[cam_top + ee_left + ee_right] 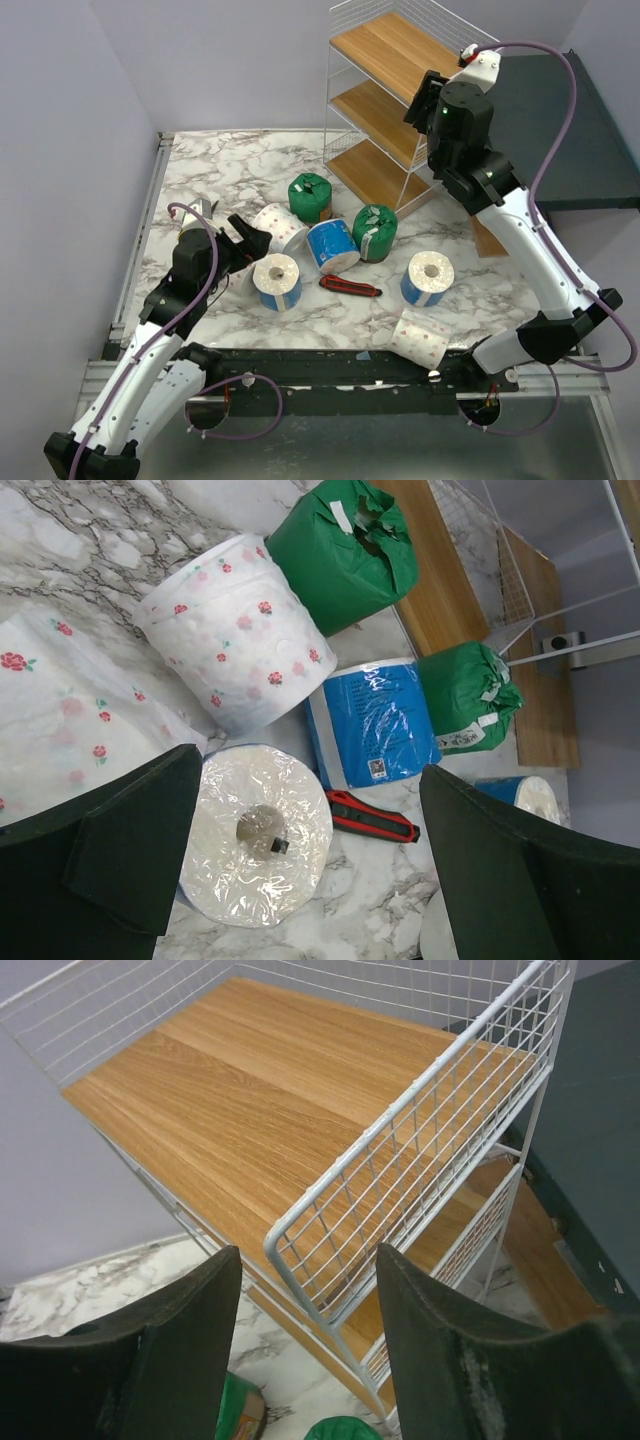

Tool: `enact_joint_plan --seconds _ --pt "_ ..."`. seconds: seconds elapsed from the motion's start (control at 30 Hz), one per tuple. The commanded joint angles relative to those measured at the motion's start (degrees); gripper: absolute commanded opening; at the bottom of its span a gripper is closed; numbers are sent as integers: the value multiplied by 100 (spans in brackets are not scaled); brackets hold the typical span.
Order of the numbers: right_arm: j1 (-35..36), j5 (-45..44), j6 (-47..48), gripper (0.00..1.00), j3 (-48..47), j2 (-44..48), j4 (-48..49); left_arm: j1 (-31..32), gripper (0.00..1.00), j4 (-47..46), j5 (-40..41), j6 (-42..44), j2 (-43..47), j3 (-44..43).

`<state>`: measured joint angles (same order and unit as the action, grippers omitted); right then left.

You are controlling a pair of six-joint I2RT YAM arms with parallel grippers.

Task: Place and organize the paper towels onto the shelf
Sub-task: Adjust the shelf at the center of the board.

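Several paper towels lie on the marble table: two green-wrapped rolls [310,197] [375,232], a blue one on its side [332,246], a white dotted roll [280,225], two upright blue-wrapped rolls [277,280] [428,277], and a dotted one near the front edge [420,337]. My left gripper [248,250] [310,810] is open, well above the table. The upright roll [255,845] is seen between its fingers [130,850], close to the left one. Raised at the front corner of the shelf [385,90] [260,1090], my right gripper [418,103] [305,1270] is open and holds nothing.
A red-and-black utility knife [350,287] [370,817] lies between the rolls. A dark slab [560,130] stands to the right of the shelf. Another dotted roll [50,710] lies below my left fingers. Walls close the left and back sides.
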<state>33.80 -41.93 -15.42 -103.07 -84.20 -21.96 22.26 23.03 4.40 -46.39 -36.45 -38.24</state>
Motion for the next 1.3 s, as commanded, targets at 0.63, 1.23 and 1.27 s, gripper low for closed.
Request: enact_joint_plan --seconds 0.63,1.23,1.27 --pt "24 128 490 9 -363 -338 62 24 94 -197 -299 -44 -246 -52" --pt "100 1802 805 1 -69 -141 209 22 94 -202 -370 -59 -253 -17" --pt "100 1855 784 1 -52 -124 209 24 94 -194 -370 -67 -256 -21"
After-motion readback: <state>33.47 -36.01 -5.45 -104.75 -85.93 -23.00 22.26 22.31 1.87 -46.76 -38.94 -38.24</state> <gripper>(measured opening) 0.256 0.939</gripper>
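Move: The shelf's near upper corner, a wire post under the top rail, stands between the right hand's open fingers, about 1 cm ahead and 1 cm below. The middle of the top board lies some 10 cm ahead, 2 cm left and 3 cm below. About 38 cm down, the right green pack is 6 cm left and 4 cm back, the left one 21 cm left and 5 cm ahead. From the left hand, that corner is roughly 16 cm ahead, 34 cm right and 23 cm higher. Easing forward and down by less than 1 cm, the right hand shuts its fingers from over half open and pinches the wire corner just under the top rail, rolling its left side down about 10 degrees as it does so. With that grip kept, it then draws the corner some 1.5 cm to the left, turning slightly counter-clockwise. ##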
